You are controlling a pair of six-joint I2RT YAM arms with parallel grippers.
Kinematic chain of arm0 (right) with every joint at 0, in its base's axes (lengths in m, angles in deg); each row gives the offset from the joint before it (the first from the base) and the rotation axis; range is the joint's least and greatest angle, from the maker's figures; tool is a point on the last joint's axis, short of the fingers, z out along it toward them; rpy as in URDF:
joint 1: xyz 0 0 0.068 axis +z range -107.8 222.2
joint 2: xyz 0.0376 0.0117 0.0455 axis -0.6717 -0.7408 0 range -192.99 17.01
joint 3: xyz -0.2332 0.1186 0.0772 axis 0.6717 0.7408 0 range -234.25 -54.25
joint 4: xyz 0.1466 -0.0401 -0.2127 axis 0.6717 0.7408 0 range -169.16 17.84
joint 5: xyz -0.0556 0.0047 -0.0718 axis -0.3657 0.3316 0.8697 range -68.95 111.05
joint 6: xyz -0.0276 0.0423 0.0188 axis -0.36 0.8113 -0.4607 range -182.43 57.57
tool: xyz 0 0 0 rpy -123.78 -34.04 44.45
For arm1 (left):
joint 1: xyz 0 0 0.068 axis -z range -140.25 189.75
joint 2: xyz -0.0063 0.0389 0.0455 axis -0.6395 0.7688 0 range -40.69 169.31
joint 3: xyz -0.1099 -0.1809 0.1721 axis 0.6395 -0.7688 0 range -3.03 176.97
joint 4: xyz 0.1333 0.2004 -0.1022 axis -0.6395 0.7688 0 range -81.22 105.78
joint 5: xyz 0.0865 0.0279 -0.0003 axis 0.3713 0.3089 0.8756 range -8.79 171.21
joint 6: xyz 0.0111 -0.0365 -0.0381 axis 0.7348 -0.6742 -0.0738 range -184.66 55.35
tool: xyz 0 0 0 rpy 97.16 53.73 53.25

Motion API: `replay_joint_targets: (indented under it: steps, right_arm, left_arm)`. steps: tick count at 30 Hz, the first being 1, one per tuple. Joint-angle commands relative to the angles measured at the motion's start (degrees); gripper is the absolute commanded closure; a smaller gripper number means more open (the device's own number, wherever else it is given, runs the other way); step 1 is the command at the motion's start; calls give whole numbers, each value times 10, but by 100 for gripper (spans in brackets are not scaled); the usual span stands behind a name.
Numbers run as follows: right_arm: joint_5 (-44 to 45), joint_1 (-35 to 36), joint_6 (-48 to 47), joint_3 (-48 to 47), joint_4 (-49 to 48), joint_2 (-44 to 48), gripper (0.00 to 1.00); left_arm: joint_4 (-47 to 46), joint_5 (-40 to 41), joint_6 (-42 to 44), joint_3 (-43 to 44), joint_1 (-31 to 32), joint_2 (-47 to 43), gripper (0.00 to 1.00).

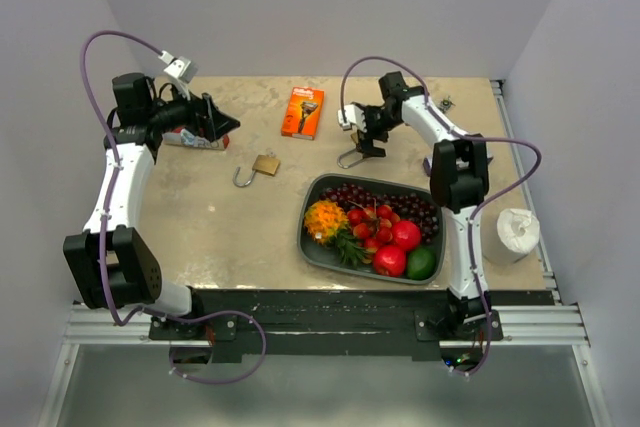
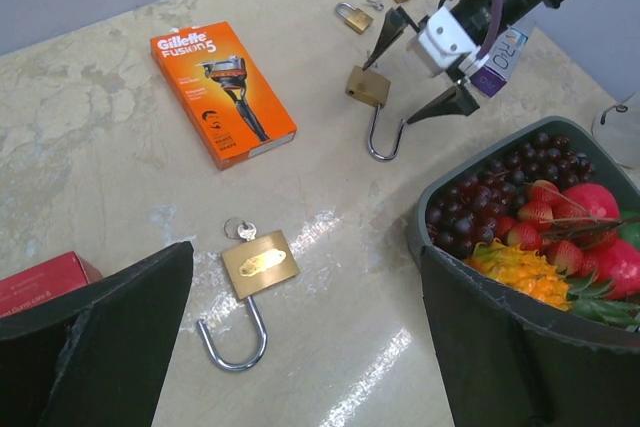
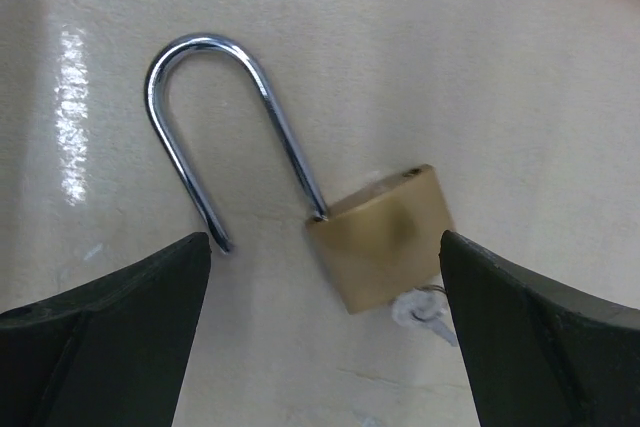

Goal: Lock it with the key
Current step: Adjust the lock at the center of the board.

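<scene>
Two brass padlocks lie flat on the table with their steel shackles swung open. One padlock rests between my arms, and a key sticks out of its bottom. My left gripper hovers open above and short of it, nothing between its fingers. The other padlock lies just below my right gripper, which is open and straddles its body without touching. Its key sits in the bottom. From above, these are the left gripper, the right gripper and the middle padlock.
An orange razor box lies at the back. A grey tray of fruit stands at the front right, close to the right arm. A red box sits under the left gripper. Small padlocks are at the far right, a paper roll beside the table's edge.
</scene>
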Motion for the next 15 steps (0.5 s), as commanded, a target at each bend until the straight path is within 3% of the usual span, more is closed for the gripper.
replay_joint_targets:
  steps: [1, 8, 15]
  right_arm:
    - [40, 22, 5, 58, -71, 44, 1]
    - [66, 53, 60, 117, -185, 59, 1]
    - [97, 77, 166, 73, -236, 15, 2]
  left_arm:
    - [-2, -20, 17, 9, 0, -1, 1]
    - [1, -21, 17, 9, 1, 3, 0]
    - [9, -19, 26, 8, 0, 1, 0]
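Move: The centre padlock lies open just under my right hand, its middle about 3 cm to the left, 1 cm back and 3 cm below. At the same depth, the razor box is some 13 cm left and 6 cm ahead, and a small padlock about 4 cm right and 6 cm ahead; the fruit tray's middle is roughly 19 cm back and 1 cm right. From my left hand the centre padlock is around 26 cm right, 12 cm ahead and 25 cm below. With my fingers kept wide open, I dip my right hand about 2.5 cm and slightly back at the centre padlock, then sweep it left some 5 cm along the shackle, easing a little forward and up. My near-side finger nudges the shackle's free leg round and stays close beside it; the wrist tips up only slightly. ##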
